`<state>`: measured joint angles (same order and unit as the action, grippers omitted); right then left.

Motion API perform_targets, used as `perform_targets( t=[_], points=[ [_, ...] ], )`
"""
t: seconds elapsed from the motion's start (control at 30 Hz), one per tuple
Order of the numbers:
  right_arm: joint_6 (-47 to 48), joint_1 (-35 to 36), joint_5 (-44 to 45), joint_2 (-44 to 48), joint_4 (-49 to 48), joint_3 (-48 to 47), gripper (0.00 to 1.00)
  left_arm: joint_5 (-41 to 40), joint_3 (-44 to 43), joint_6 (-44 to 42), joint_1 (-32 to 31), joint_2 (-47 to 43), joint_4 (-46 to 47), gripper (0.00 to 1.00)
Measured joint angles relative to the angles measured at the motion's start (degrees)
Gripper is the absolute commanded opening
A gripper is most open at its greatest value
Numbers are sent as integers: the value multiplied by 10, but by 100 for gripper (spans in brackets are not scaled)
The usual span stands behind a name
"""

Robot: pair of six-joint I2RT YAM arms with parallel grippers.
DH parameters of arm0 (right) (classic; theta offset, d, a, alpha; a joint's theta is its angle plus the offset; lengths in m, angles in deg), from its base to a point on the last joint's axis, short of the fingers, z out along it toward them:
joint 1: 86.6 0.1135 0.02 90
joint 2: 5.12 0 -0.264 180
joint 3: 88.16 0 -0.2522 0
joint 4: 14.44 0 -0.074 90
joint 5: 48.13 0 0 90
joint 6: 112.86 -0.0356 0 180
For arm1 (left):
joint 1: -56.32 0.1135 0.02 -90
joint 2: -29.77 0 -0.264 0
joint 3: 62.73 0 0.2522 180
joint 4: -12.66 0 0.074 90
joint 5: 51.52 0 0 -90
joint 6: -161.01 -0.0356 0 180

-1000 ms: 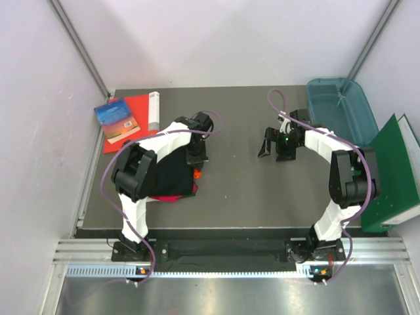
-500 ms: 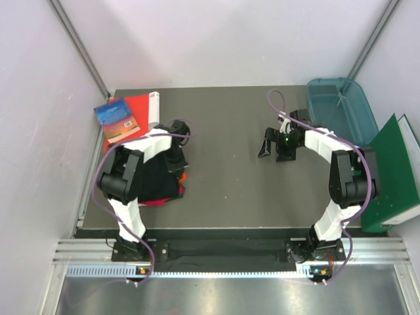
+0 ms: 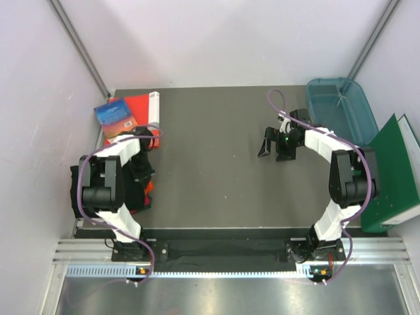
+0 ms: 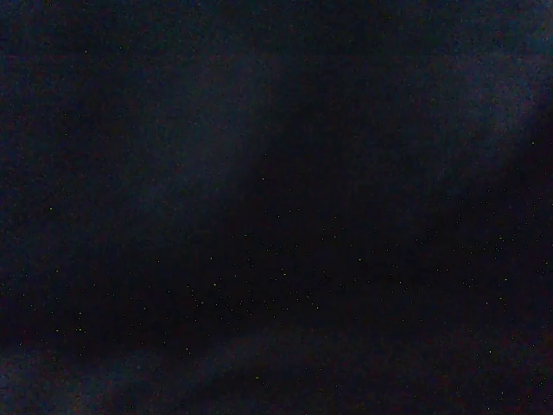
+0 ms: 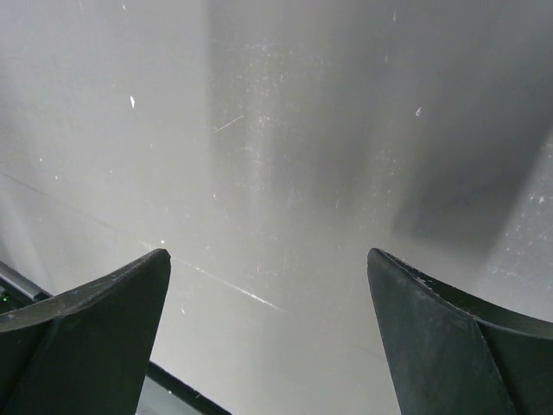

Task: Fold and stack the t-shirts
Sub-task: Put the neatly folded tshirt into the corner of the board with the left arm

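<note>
The black t-shirt (image 3: 77, 187) lies bunched at the table's left edge, partly over the rim and under my left arm. My left gripper (image 3: 141, 178) is buried in it and shut on the cloth. Dark cloth (image 4: 276, 207) fills the whole left wrist view and hides the fingers. A sliver of crimson-pink t-shirt (image 3: 147, 191) shows at the bundle's right side. My right gripper (image 3: 272, 141) (image 5: 268, 259) hovers over bare table at the back right. It stands open with nothing between its fingers (image 5: 104, 320).
A flat red sheet with a blue book (image 3: 117, 121) lies at the back left corner, just behind my left arm. A teal bin (image 3: 341, 108) stands at the back right. A green binder (image 3: 394, 174) leans off the table's (image 3: 216, 184) right edge.
My left arm has swung from the table's left-centre to its left edge, dragging the black shirt and the pink cloth with it. The right arm has not moved.
</note>
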<state>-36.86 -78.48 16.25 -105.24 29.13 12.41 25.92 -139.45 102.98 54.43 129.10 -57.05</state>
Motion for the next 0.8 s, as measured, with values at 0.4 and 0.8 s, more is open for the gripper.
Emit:
perform_targets(
  t=[0.4, 0.8],
  points=[
    [0, 0, 0, -8, 0, -8, 96, -15, 63, 10, 76, -90, -64, 0],
    [0, 0, 3, -8, 0, -9, 97, 47, 14, -38, 82, -176, -56, 99]
  ],
)
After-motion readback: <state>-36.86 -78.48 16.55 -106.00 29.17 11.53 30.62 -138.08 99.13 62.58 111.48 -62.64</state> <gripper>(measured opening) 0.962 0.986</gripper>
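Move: The folded black t-shirt, pinched at its right side in the left hand, is headed for the board's near-left corner, about 22 cm to this hand's left and 18 cm back, level with the fingertips. The orange cloth lies some 4 cm back and 3 cm right of the hand, the red folder about 20 cm ahead and 1 cm left, the blue book 20 cm ahead and 8 cm left. From the idle right hand the corner is about 70 cm left, 27 cm back and 5 cm lower. The black t-shirt, still pinched by the left fingers, is drawn back about 5 cm and some 3 cm left towards the near-left corner, the hand rising slightly and turning roughly 10 degrees counter-clockwise. Then the fingers spread wide and let go of the cloth, and the hand goes forward and up, climbing some 5 cm clear and swinging its fingertips a little forward. ##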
